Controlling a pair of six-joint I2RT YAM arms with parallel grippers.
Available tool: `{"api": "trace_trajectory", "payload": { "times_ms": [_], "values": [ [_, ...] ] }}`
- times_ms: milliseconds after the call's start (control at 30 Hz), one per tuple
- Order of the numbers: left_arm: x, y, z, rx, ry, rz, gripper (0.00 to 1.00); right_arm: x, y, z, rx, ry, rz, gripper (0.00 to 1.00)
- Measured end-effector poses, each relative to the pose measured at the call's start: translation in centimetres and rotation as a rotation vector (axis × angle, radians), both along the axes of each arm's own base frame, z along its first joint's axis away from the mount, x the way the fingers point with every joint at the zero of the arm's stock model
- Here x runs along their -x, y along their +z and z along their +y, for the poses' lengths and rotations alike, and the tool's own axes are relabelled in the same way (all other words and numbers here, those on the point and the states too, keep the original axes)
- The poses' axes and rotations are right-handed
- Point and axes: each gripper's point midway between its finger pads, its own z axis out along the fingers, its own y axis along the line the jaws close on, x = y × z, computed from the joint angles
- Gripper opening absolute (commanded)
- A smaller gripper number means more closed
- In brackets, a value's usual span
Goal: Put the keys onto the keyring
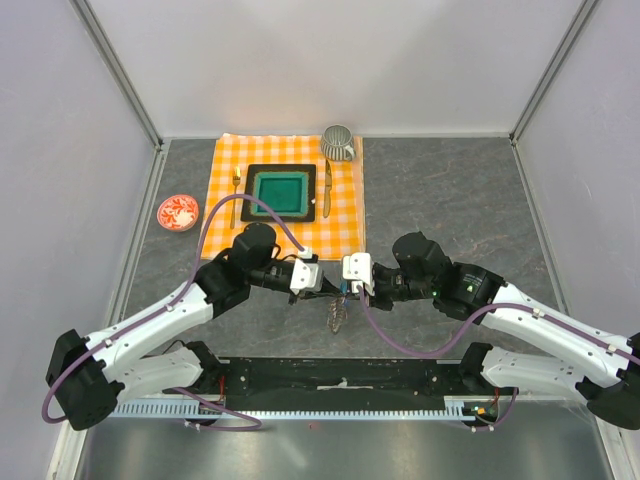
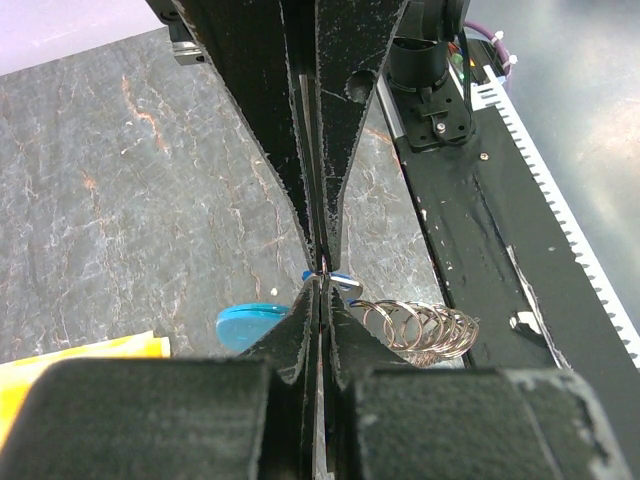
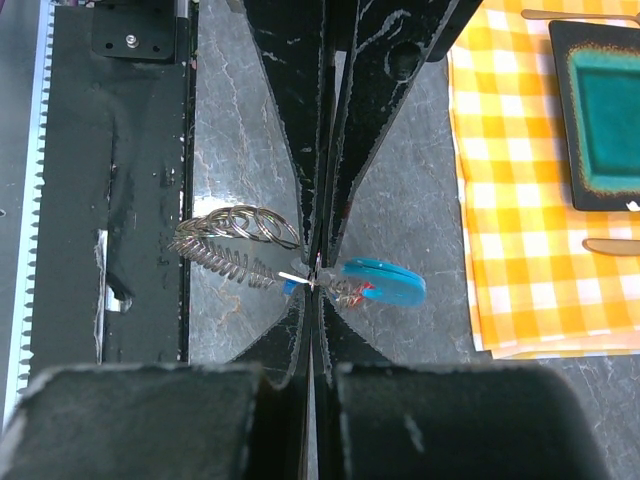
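Both my grippers meet tip to tip above the grey table, just in front of the checked cloth. The left gripper (image 1: 326,284) (image 2: 320,285) is shut, with a thin metal sliver of the keys (image 2: 342,279) in its tips. The right gripper (image 1: 345,287) (image 3: 315,284) is shut at the same spot, where the keyring (image 3: 235,245) begins. That silvery coil of the keyring (image 1: 338,315) (image 2: 420,328) hangs below the tips. A bright-blue tag (image 2: 250,325) (image 3: 385,281) and a small red bit (image 3: 366,292) dangle on the other side. What each jaw pinches is mostly hidden.
An orange checked cloth (image 1: 345,215) lies behind, bearing a black tray with a green square plate (image 1: 279,192), a gold fork (image 1: 236,190) and a gold knife (image 1: 327,185). A grey ribbed cup (image 1: 338,142) stands at its far corner. A red-patterned dish (image 1: 178,213) sits left. The black base rail (image 1: 340,375) runs along the near edge.
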Motion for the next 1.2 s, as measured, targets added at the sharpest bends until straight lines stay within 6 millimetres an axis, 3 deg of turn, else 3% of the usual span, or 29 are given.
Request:
{"api": "trace_trajectory", "payload": {
  "times_ms": [833,933,1067,1200],
  "values": [
    [-0.5,-0.6,-0.8,-0.135,0.074,0.037,0.02,-0.6,-0.5,-0.5,0.028,-0.053,-0.002,0.01],
    [-0.6,-0.5,-0.7,-0.137,0.082,0.034,0.02,-0.7,-0.4,-0.5,0.026,-0.054,-0.003,0.11],
    [-0.6,-0.2,-0.6,-0.134,0.098,0.019,0.02,-0.8,-0.1,-0.3,0.011,-0.055,-0.006,0.34],
    [-0.6,0.5,-0.5,-0.115,0.121,-0.011,0.02,-1.0,0.7,0.2,-0.025,-0.064,-0.024,0.47]
  ]
}}
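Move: The hands face each other with fingertips almost meeting. The right fingers pinch the small blue key; the keyring it is worked onto is in the shut left tips, about 1 cm to the right hand's left, level with it. From the right hand the wire coil hangs roughly 4 cm back, 1 cm left and 3 cm lower, the blue disc about 3 cm ahead, 1 cm left and 1 cm down. From the left hand the blue key lies some 1 cm right and 1 cm back, level. Down and slightly forward together, both hands ease by under 1 cm, the left also nudging right towards the right hand's tips while its fingers tip down some 8 degrees and it turns slightly counter-clockwise. Then both rise about 1 cm, the left keeping its pinch on the keyring as the right opens to over a third and lets go of the blue key. ##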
